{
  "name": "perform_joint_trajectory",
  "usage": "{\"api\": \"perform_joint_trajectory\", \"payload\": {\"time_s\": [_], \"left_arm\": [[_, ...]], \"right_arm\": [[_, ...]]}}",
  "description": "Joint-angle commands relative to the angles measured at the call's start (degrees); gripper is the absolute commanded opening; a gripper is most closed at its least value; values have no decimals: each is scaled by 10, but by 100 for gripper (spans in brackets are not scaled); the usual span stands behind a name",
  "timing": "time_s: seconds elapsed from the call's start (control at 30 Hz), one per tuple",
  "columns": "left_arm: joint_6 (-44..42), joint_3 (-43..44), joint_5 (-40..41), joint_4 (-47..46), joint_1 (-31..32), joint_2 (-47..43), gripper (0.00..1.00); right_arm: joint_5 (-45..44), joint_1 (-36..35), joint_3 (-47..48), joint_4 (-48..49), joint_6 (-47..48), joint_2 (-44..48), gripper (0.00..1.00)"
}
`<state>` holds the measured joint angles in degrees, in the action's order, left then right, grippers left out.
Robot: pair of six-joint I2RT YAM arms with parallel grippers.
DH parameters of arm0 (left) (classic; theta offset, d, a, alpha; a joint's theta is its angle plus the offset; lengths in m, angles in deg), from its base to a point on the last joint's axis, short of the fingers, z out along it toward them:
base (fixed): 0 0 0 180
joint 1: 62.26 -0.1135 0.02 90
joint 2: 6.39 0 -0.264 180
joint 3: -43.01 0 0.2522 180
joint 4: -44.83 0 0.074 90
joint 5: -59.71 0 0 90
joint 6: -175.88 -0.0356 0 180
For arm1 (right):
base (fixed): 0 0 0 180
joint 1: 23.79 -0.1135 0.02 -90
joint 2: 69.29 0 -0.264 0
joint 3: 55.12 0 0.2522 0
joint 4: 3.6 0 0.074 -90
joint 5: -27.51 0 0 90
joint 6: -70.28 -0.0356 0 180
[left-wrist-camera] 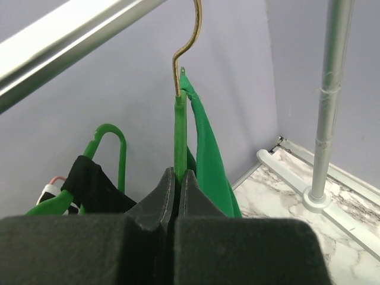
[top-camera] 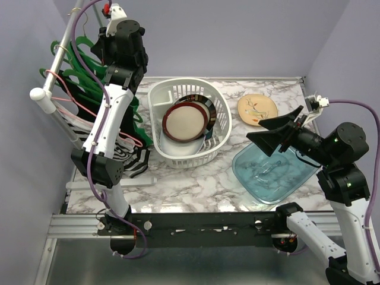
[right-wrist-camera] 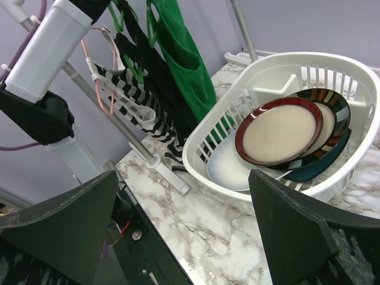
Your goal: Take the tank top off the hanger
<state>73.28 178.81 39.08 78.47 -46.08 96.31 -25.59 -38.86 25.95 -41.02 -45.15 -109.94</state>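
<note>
In the left wrist view a green hanger [left-wrist-camera: 180, 127] with a brass hook [left-wrist-camera: 189, 41] hangs straight ahead. My left gripper [left-wrist-camera: 179, 176] is shut on the hanger's green neck, just under the hook. The strap of a green tank top [left-wrist-camera: 208, 154] drapes over the hanger right beside the jaws. The same green tank top [right-wrist-camera: 184, 65] shows in the right wrist view, hanging on the rack beside black and striped garments. My right gripper [top-camera: 279, 133] hovers open over the right side of the table and holds nothing.
The clothes rack's rail [top-camera: 59, 53] runs along the left wall and its upright pole [left-wrist-camera: 329, 101] stands on the marble table. A white basket [top-camera: 222, 113] holds several plates. A blue tray [top-camera: 273, 172] and a yellow plate [top-camera: 257, 109] lie on the right.
</note>
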Motion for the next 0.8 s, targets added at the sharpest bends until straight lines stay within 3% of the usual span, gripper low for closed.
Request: {"api": "perform_joint_trajectory", "payload": {"time_s": [0.0,0.2,0.3,0.53,0.77], "left_arm": [[-37,35,-2,-26,12,-16,0],[-139,35,15,-126,43,-18,0],[-149,34,14,-138,60,-20,0],[-110,44,-32,-81,100,-25,0],[28,77,-158,61,133,-63,0]], "right_arm": [[-3,-4,-2,-14,5,7,100],[0,-5,-7,-9,2,7,100],[-1,-4,-7,-10,5,10,100],[-10,-4,-5,-18,12,16,100],[-7,-4,-13,-10,13,21,100]]}}
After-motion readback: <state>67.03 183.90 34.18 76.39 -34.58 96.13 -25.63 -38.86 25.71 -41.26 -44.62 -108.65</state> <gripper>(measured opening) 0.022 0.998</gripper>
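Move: The left hand already grips the green tank top's hanger at its neck, and the rail it hangs from runs forward and back about 10 cm above that hand and some 3 cm to its left. The open side is towards the laundry basket, roughly 29 cm right, straight across and about 37 cm below. The black top's hanger sits around 12 cm back and 3 cm left, about level. From the right hand the basket is about 26 cm ahead, 18 cm left and 34 cm below. Keeping its shut fingers pinched on the hanger's neck just under the gold hook, the left hand first rises a couple of centimetres, then sweeps right, away from the rail and towards the space above the basket, about 9 cm across and 4 cm up in all. During the sweep the wrist swings some 15 degrees clockwise, the hanger and tank top carried along in the grip. ##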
